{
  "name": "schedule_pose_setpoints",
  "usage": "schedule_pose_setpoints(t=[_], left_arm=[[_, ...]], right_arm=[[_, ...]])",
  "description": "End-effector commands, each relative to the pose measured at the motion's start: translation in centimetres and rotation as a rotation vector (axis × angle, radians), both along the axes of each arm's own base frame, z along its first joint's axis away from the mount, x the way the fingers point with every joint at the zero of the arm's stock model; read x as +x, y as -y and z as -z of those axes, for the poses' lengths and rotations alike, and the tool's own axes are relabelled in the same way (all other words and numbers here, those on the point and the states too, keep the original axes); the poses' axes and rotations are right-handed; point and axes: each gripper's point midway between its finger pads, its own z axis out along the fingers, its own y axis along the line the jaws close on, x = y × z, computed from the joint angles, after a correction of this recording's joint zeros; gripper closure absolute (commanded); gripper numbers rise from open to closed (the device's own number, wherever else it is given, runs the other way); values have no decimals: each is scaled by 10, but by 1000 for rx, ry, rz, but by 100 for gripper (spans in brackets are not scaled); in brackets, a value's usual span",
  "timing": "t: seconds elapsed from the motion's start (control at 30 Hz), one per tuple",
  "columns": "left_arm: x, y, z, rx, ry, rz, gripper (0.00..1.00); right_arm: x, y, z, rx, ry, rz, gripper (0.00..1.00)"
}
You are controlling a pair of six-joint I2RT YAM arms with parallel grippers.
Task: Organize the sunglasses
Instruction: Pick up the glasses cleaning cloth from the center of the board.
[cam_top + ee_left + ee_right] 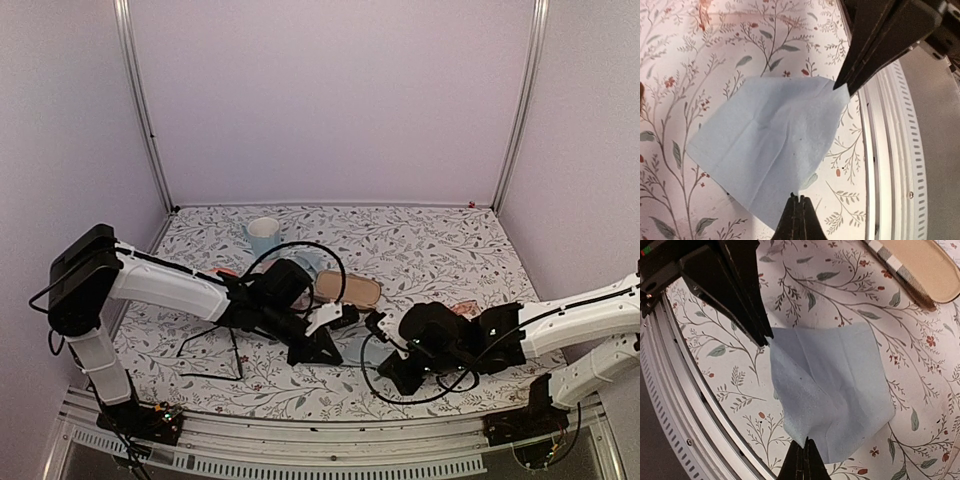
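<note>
A pale blue cloth (770, 145) hangs stretched just above the floral table, between my two grippers. My left gripper (799, 198) is shut on one corner of it. The right gripper (805, 441) is shut on the opposite corner (812, 432). In the top view the left gripper (345, 318) and right gripper (378, 322) nearly meet at the table's front middle. A thin black wire frame (236, 355), apparently the dark sunglasses, lies under the left arm. A small pinkish piece (463, 308) shows behind the right arm; I cannot tell what it is.
A brown oblong case (347, 288) with a checked band (900, 271) lies just behind the grippers. A pale blue cup (264, 235) stands at the back left. The table's metal front rail (890, 165) runs close beside the cloth.
</note>
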Motion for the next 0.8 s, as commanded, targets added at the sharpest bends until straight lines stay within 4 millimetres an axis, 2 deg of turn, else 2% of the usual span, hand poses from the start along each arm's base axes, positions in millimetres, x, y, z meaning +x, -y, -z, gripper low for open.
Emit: schedule_pose_setpoints(t=[0.0,0.37,0.6,0.77], left_arm=[[11,-4,-31,-41,49,-53,100],[53,-20,-71,-18,185,-198,100],[75,-26,-84,-15,222,-249,100],[92,-26,-92,-10,242,-285,100]], right_arm=[[7,-5,-34,132,19,-47,100],[45,-2,-59,172,70,-56,100],[67,-7,-66,189,84,-69,100],[84,-11,-81,222,112,-68,100]])
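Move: Stretched between the two grippers, the pale blue cloth has its middle some 5 cm right of the left hand and 3 cm ahead. The open brown case lies about 20 cm ahead of the left hand and 3 cm to its right; from the right hand it is roughly 23 cm ahead and 7 cm left. The pink case sits around 16 cm left of the brown case. The clear pink glasses lie about 15 cm ahead of the right hand and 19 cm right. Lifting the cloth by the edge pinched in both closed grippers, the two hands go up and forward together towards the open brown case, steeply up at first, then more forward. Each goes about 7 cm forward; the left rises some 8 cm, the right about 6. The left wrist turns some 15 degrees counter-clockwise while the right rolls its left side up. ##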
